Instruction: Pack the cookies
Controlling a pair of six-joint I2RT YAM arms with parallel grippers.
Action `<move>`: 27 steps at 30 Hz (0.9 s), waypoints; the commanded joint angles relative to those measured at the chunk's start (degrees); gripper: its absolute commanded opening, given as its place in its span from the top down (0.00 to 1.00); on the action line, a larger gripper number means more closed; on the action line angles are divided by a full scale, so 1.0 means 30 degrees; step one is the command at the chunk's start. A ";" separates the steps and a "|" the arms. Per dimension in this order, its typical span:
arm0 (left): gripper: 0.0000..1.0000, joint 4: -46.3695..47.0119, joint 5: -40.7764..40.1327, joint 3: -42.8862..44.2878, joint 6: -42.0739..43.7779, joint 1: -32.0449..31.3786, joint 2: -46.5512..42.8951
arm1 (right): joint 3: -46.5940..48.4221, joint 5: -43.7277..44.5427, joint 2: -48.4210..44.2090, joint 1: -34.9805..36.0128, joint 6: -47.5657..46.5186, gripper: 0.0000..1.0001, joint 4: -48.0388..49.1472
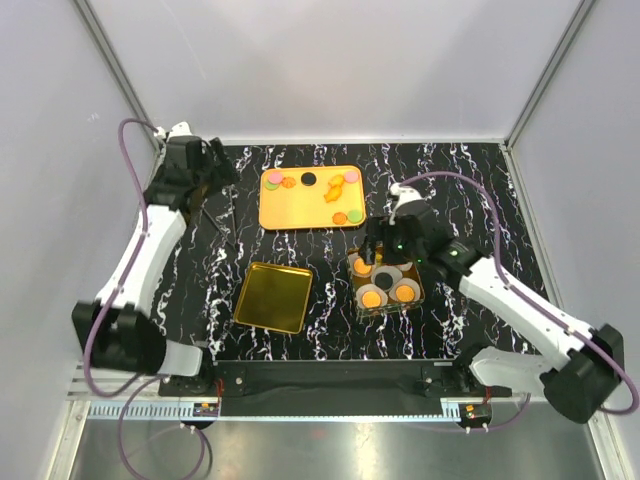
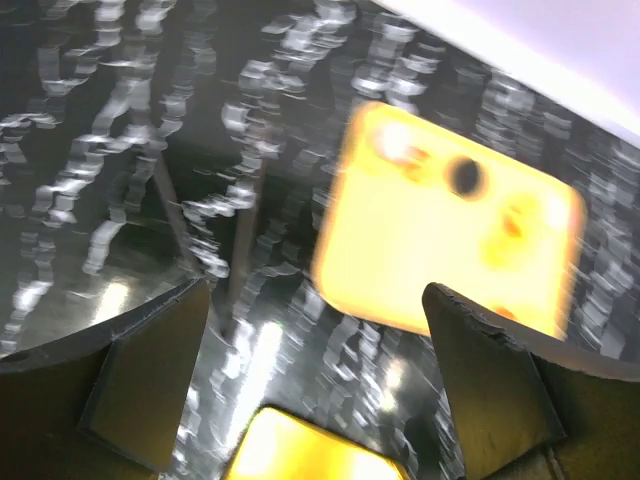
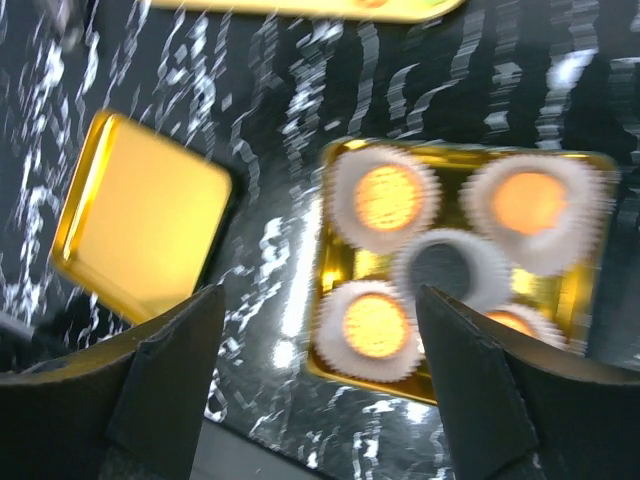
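Loose cookies (image 1: 336, 191) lie on an orange tray (image 1: 295, 210) at the back: orange, black (image 1: 309, 178) and pink-and-green discs. A gold box (image 1: 418, 297) holds white paper cups with orange cookies (image 3: 375, 325) and a black one (image 3: 440, 265). My right gripper (image 1: 384, 250) hovers over the box's back-left part, open and empty (image 3: 320, 380). My left gripper (image 1: 218, 182) is high at the back left, beside the tray, open with nothing between its fingers (image 2: 320, 370). The left wrist view is blurred and shows the tray (image 2: 430, 250) ahead.
A gold lid (image 1: 272, 296) lies flat on the black marbled table, left of the box; it also shows in the right wrist view (image 3: 140, 220) and the left wrist view (image 2: 300, 450). White walls close the table at the back and sides.
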 commanded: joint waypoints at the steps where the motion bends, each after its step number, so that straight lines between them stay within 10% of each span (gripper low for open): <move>1: 0.05 0.0632 0.0830 -0.2113 -0.0618 -0.1542 -0.2643 | 0.1368 0.1327 0.1308 0.1829 0.0807 0.17 0.0580; 16: 0.05 -0.0832 0.2968 -0.5837 -0.0326 -0.2658 -1.0448 | 0.4148 0.3321 1.1204 0.6256 0.5699 0.48 0.1988; 27: 0.05 -0.0189 0.4462 -0.7302 -0.0121 -0.2658 -1.1094 | 0.5849 0.3673 1.4640 0.7223 0.7722 0.47 0.2486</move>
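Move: The gold tray's middle lies about 24 cm to the right hand's left, 7 cm nearer the base and some 17 cm below. The cookie box is almost under that hand, 3 cm back and 2 cm right; the cookie tray is about 16 cm ahead and 15 cm left. From the left hand, the gold tray is some 22 cm back, 13 cm right and 21 cm below; the metal tongs are 4 cm back, straight below, and the cookie tray is level, 22 cm right. No contact can be made out: the right hand sweeps about 16 cm left and sinks 15 cm from over the cookie box to the gold tray's right rim, tipping its fingers further down and narrowing them from nearly wide to half open. The left hand, still wide open, draws back about 14 cm and some 6 cm right, nearing the gold tray but staying high, turning clockwise some 15 degrees. ##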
